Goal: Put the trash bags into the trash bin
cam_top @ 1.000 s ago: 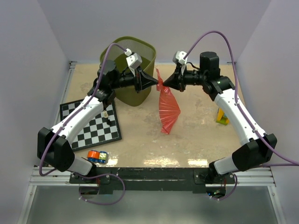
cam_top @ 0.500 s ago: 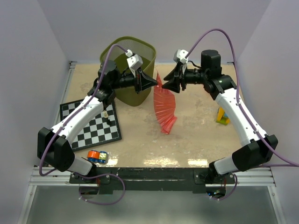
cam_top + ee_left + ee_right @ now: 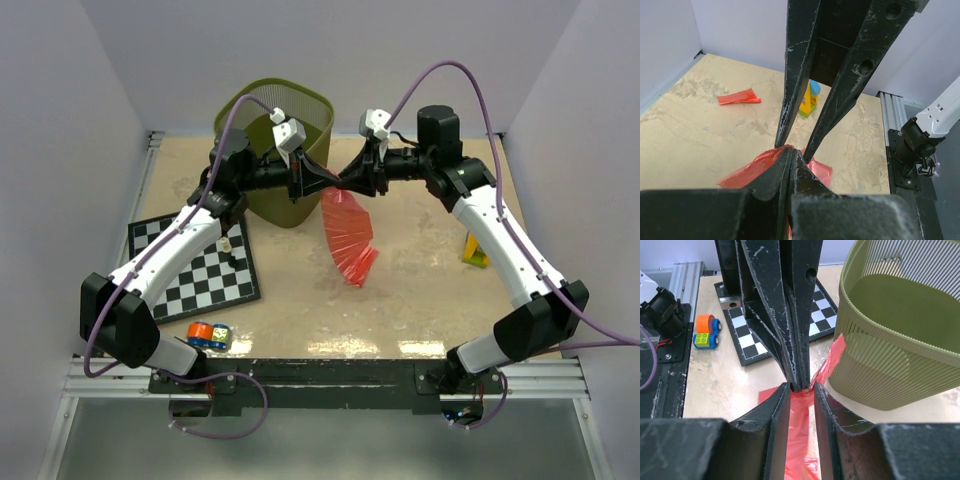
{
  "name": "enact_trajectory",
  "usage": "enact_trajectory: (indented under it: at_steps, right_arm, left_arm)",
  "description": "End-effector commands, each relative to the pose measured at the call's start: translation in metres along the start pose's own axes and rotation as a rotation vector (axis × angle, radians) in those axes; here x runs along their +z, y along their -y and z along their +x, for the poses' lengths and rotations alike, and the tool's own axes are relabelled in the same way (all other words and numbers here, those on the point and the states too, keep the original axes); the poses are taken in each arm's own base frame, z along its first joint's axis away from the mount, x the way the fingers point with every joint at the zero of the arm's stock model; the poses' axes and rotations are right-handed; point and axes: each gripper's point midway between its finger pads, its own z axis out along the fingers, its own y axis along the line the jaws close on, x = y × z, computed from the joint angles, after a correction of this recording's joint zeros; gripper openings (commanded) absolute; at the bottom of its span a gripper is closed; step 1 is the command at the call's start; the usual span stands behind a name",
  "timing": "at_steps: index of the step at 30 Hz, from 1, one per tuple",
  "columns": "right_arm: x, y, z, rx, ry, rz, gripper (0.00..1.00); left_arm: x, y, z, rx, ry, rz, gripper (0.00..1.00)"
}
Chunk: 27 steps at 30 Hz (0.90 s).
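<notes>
A red-pink trash bag [image 3: 348, 240] hangs in pleats from my left gripper [image 3: 336, 183], and its lower end reaches the table. The left jaws are shut on the bag's top edge [image 3: 747, 172], just right of the olive mesh trash bin [image 3: 262, 100]. My right gripper [image 3: 346, 184] meets the left one tip to tip. Its jaws stand open [image 3: 802, 390], straddling the left fingertips with bag film [image 3: 802, 440] between them. The bin [image 3: 900, 365] is close on the right in the right wrist view. A second, small folded red trash bag [image 3: 739, 96] lies flat on the table further off.
A checkerboard [image 3: 195, 262] lies at the left. An orange and blue toy car [image 3: 208, 335] sits near the front edge. A yellow and blue block stack [image 3: 476, 250] stands at the right, under the right arm. White walls close off three sides.
The right gripper let go of the bag's top, opened, and slid left until it straddles the left fingertips. The hanging bag swung a little left with it. The left arm kept still.
</notes>
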Motion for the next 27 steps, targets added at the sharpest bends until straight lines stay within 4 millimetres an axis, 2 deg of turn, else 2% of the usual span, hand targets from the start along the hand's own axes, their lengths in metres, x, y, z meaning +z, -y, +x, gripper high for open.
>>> enact_trajectory:
  at_steps: [1, 3, 8, 10, 17, 22, 27]
  right_arm:
    - [0.000, -0.004, -0.016, -0.046, 0.034, -0.025, 0.27]
    - [0.000, -0.005, -0.014, -0.044, 0.033, -0.029, 0.19]
    - [0.000, -0.006, -0.013, -0.039, 0.033, -0.029, 0.08]
    - [-0.001, -0.003, -0.013, -0.037, 0.029, -0.008, 0.00]
    - [-0.004, 0.011, -0.004, -0.041, -0.010, 0.081, 0.00]
    - [-0.006, 0.021, 0.012, -0.026, -0.055, 0.143, 0.00]
    - [-0.007, 0.022, 0.009, -0.031, -0.048, 0.155, 0.00]
  left_arm:
    - [-0.004, 0.019, -0.027, 0.065, 0.057, 0.053, 0.00]
    - [-0.004, 0.019, -0.027, 0.067, 0.059, 0.058, 0.00]
    - [-0.005, 0.020, -0.028, 0.074, 0.061, 0.056, 0.00]
    - [-0.005, 0.020, -0.027, 0.076, 0.061, 0.055, 0.00]
    - [-0.008, 0.022, -0.027, 0.087, 0.058, 0.043, 0.00]
    - [-0.010, 0.023, -0.026, 0.090, 0.053, 0.037, 0.00]
    - [-0.011, 0.022, -0.023, 0.086, 0.044, 0.026, 0.00]
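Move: Between the right hand's part-open fingers lies the trash bag's gathered top, its middle hanging some 15 cm below and 3 cm back, 2 cm to the right. The left hand's shut fingertips are at the same gathered top, the bag's middle hanging likewise from them. From the right hand the bin stands about 19 cm ahead, 12 cm to the left, its middle 20 cm lower; the chessboard is 33 cm left, level with it, some 34 cm down. Closing on the gathered top right at the left fingertips, the right hand stays put until its fingers have shut and pinched the bag, then carries it down and forward, about 3 cm in all, its fingers swinging slightly clockwise. The left hand, still shut, waits and then backs up and away by under 2 cm, so its tips come off the bag. ##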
